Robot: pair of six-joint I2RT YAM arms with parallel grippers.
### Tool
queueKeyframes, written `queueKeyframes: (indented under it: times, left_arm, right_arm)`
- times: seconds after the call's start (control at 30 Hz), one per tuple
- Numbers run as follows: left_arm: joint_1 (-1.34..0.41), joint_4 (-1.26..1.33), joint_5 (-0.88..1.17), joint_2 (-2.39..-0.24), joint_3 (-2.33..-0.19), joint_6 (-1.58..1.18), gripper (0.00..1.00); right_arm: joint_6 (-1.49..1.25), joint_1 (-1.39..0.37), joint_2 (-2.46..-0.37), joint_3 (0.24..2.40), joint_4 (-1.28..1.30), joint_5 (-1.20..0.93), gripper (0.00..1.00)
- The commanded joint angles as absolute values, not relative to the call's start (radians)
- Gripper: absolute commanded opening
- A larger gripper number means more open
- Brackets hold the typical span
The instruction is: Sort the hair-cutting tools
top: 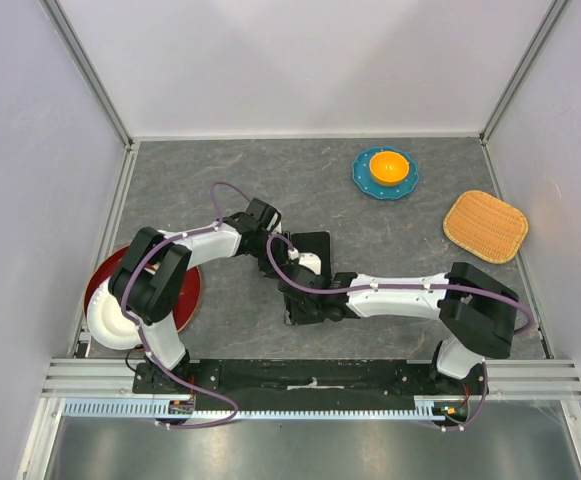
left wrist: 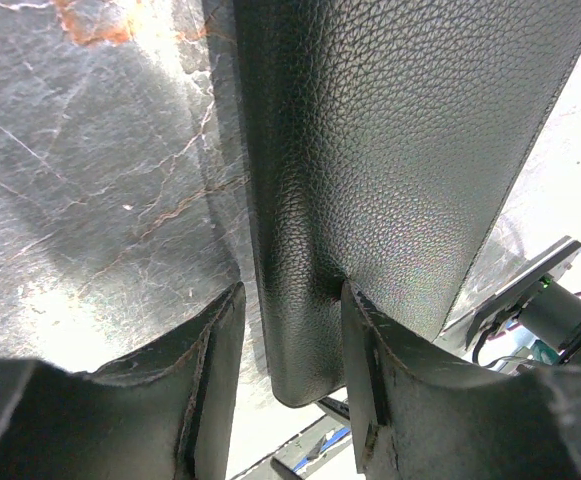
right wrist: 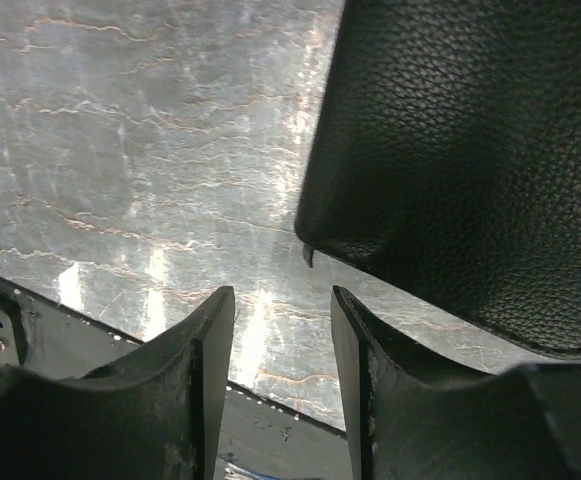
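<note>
The hair-cutting tools are hidden in every view. A black grained folding case (top: 315, 242) sits mid-table where both arms meet. My left gripper (top: 274, 245) (left wrist: 292, 300) stands open around a raised flap of the case (left wrist: 390, 150); the right finger (left wrist: 362, 350) touches the leather and a narrow gap shows beside the left finger (left wrist: 220, 340). My right gripper (top: 298, 300) (right wrist: 282, 300) is open over bare table, nothing between its fingers. The case's rounded corner (right wrist: 450, 150) lies just ahead and to the right of it, with a small dark tip poking out beneath.
A red plate (top: 182, 292) with a white bowl (top: 108, 320) on it sits at the left edge. A teal plate (top: 362, 180) holding an orange bowl (top: 389, 165) is at the back. A woven mat (top: 485, 226) lies at the right. Walls enclose three sides.
</note>
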State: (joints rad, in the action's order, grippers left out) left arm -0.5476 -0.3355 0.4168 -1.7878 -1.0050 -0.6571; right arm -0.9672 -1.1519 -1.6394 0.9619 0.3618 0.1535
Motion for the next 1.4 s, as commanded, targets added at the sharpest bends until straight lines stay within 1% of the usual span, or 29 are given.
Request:
queueKeyframes:
  times: [0.0, 0.3, 0.53, 0.73, 0.9, 1.03, 1.17, 1.37]
  left_arm:
    - [-0.549, -0.445, 0.328, -1.809, -0.999, -0.603, 0.49]
    - [-0.549, -0.442, 0.337, -1.827, -1.009, -0.614, 0.49]
    - [-0.549, -0.434, 0.336, -1.824, -0.999, -0.629, 0.49]
    - [-0.549, -0.423, 0.347, -1.824, -0.993, -0.637, 0.49]
    - [-0.549, -0.420, 0.356, -1.825, -0.988, -0.646, 0.49]
    - [-0.549, -0.419, 0.362, -1.824, -0.986, -0.649, 0.49]
    - [-0.549, -0.416, 0.365, -1.822, -0.979, -0.653, 0.49]
    - [-0.549, -0.403, 0.370, -1.816, -0.963, -0.664, 0.49]
  right_arm:
    - [-1.023, -1.154, -1.640, 0.928, 0.272, 0.190, 0.49]
    - [-1.051, -1.152, -1.667, 0.919, 0.209, 0.275, 0.41]
    - [-1.176, -1.161, -1.664, 0.873, 0.212, 0.339, 0.29]
    - [-1.230, -1.170, -1.667, 0.853, 0.193, 0.373, 0.21]
    - [-1.264, -1.170, -1.648, 0.841, 0.163, 0.385, 0.21]
    - [-1.324, -1.173, -1.631, 0.827, 0.135, 0.403, 0.24]
    - [-1.385, -1.170, -1.623, 0.805, 0.112, 0.407, 0.24]
    - [-1.440, -1.172, -1.608, 0.790, 0.084, 0.426, 0.18]
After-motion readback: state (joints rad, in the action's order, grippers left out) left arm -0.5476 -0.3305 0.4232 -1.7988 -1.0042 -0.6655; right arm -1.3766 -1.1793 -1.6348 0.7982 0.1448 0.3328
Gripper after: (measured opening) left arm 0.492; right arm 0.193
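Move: The zip pull at the case's near left corner lies about 2 cm ahead of the right hand, neither left nor right of it, and 2 cm lower. The closed case stretches away beyond it, its middle some 12 cm ahead of the right hand and 5 cm to the right, about 3 cm below. From the left hand, the pull is about 9 cm back, 2 cm to the right and 1 cm lower. Down and forward, about 2 cm each way, the right hand eases in to the zip pull at the case's near left corner, closing its half-open fingers around the pull while the wrist turns clockwise some 25 degrees; the last part is almost only that turn. The left hand stays in place, its fingers still gripping the case's left edge. ##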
